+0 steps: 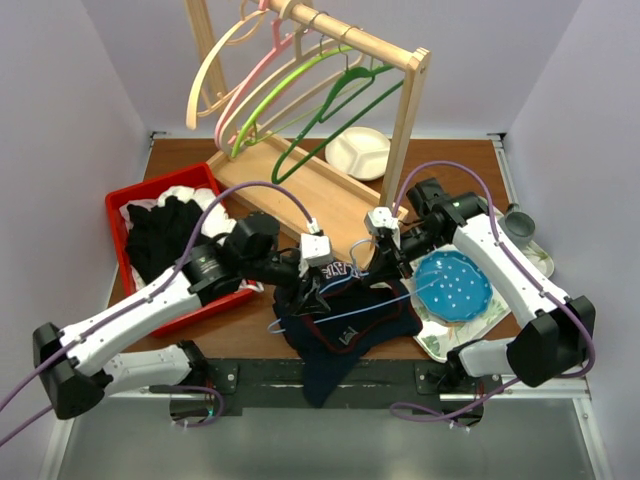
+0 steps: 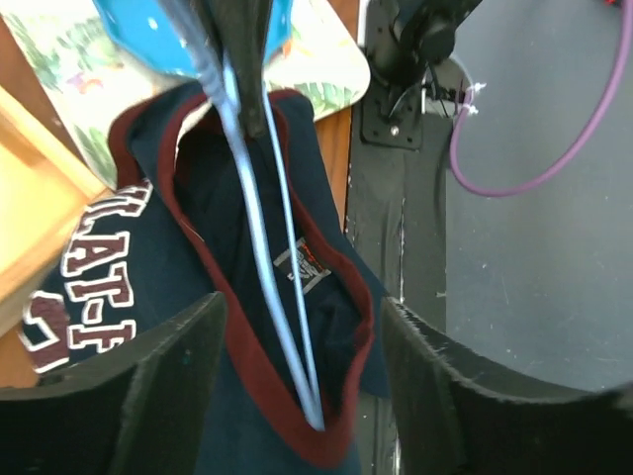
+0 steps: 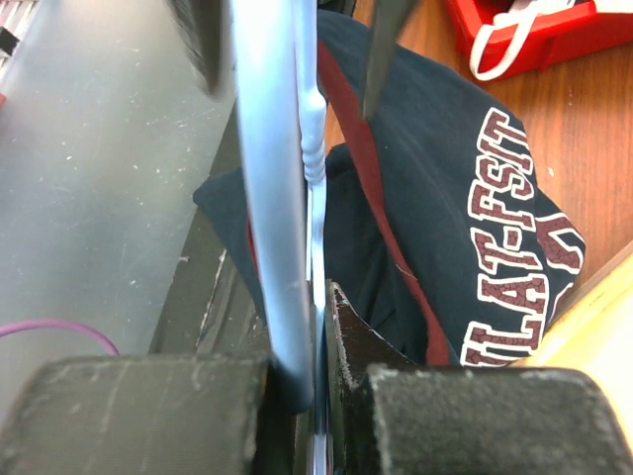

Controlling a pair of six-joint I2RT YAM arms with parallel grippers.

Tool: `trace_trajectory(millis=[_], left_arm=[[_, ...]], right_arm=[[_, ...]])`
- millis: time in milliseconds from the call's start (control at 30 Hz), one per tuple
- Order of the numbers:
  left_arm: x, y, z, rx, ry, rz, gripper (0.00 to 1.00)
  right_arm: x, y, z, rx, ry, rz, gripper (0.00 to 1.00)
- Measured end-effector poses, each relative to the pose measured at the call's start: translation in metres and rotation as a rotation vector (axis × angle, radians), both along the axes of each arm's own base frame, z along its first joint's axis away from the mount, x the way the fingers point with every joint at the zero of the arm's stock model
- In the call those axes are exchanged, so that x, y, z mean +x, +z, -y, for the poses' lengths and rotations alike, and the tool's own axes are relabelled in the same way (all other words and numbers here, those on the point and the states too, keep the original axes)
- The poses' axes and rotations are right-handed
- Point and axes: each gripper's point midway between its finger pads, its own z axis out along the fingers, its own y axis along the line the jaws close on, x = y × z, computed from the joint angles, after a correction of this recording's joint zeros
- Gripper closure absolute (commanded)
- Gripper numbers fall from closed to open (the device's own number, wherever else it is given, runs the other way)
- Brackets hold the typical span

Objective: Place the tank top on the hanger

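Observation:
The dark navy tank top [image 1: 350,335] with dark red trim lies mostly on the table, partly hanging over the near edge, beneath the thin light-blue hanger [image 1: 345,313]. My right gripper [image 1: 386,262] is shut on the hanger [image 3: 272,198] and holds it up; the tank top [image 3: 435,178] lies below it. My left gripper [image 1: 306,294] is open, its fingers on either side of a red-trimmed opening of the tank top [image 2: 148,148]. One end of the hanger [image 2: 259,228] sits inside that opening. The left fingers [image 2: 148,386] touch no fabric that I can see.
A red bin [image 1: 160,185] with black clothes and a white cloth stands at the left. A wooden rack [image 1: 405,120] with several hangers stands behind, with a white plate [image 1: 358,152] by it. A blue dish [image 1: 452,288] on a floral tray [image 1: 450,340] and a grey cup [image 1: 520,222] are at the right.

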Motion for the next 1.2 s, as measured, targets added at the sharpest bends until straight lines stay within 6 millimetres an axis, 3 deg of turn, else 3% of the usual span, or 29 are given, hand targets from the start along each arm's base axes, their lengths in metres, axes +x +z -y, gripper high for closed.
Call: trace_trajectory(millis=[33,133,167,300,333,367,433,467,600,800,867,1033,1200], left_arm=[[0.001,-0.006,0.003,0.016,-0.002,-0.017,0.44],[0.004,-0.019,0.007,0.046,0.0,-0.057,0.75],[0.004,-0.023,0.009,0.055,0.0,-0.07,1.0],[0.006,-0.03,0.01,0.076,0.015,-0.115,1.0],[0.006,-0.03,0.01,0.076,0.022,-0.121,1.0],[0.006,-0.03,0.01,0.074,0.03,-0.131,1.0],[0.007,-0.03,0.007,0.072,0.061,-0.137,1.0],[0.007,-0.031,0.003,0.072,0.084,-0.138,1.0],[0.0,-0.036,-0.016,0.071,0.164,-0.147,1.0],[-0.005,-0.033,-0.038,0.042,0.28,-0.164,1.0],[-0.004,-0.033,-0.04,0.041,0.306,-0.171,1.0],[0.004,-0.034,-0.042,0.044,0.374,-0.183,1.0],[0.01,-0.032,-0.042,0.03,0.434,-0.199,1.0]], right_arm=[[-0.001,0.0,0.0,0.002,0.002,-0.001,1.0],[-0.001,0.001,0.0,0.006,0.007,0.002,1.0],[-0.001,0.0,0.0,0.006,0.007,0.003,1.0],[-0.002,0.0,0.001,0.003,0.004,-0.003,1.0],[-0.001,0.0,0.0,0.006,0.004,0.005,0.96],[-0.001,0.0,0.0,0.005,-0.001,-0.002,0.8],[0.0,0.0,-0.001,0.004,-0.019,-0.014,0.64],[0.002,0.0,-0.002,0.003,-0.036,-0.023,0.5],[0.013,0.005,0.005,-0.01,-0.145,-0.027,0.35],[0.061,0.028,0.049,-0.029,-0.489,0.042,0.3],[0.066,0.033,0.061,-0.052,-0.57,0.072,0.3],[0.052,0.027,0.076,-0.111,-0.609,0.15,0.3],[0.021,-0.023,0.086,-0.212,-0.517,0.132,0.3]])
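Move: About 3 cm below the open left fingers and 1 cm to their right and farther out lies the blue hanger's left arm; the tank top's middle is some 7 cm right, 1 cm back and 12 cm below them. The right hand already pinches the hanger near its neck; its right end is about 15 cm right, 2 cm back and 3 cm down. From this hand the tank top lies 4 cm left, 7 cm back and 11 cm below, the blue plate some 20 cm right, 2 cm ahead, equally low. Sinking about 3 cm, the left hand shuts on the hanger's left arm while the right still holds the neck; then the right opens, and the left draws the hanger some 5 cm left, turning counter-clockwise. The freed right hand swings right and forward, rising and turning clockwise, then drops back and down about 5 cm, fingers open, towards the hanger's right end. ##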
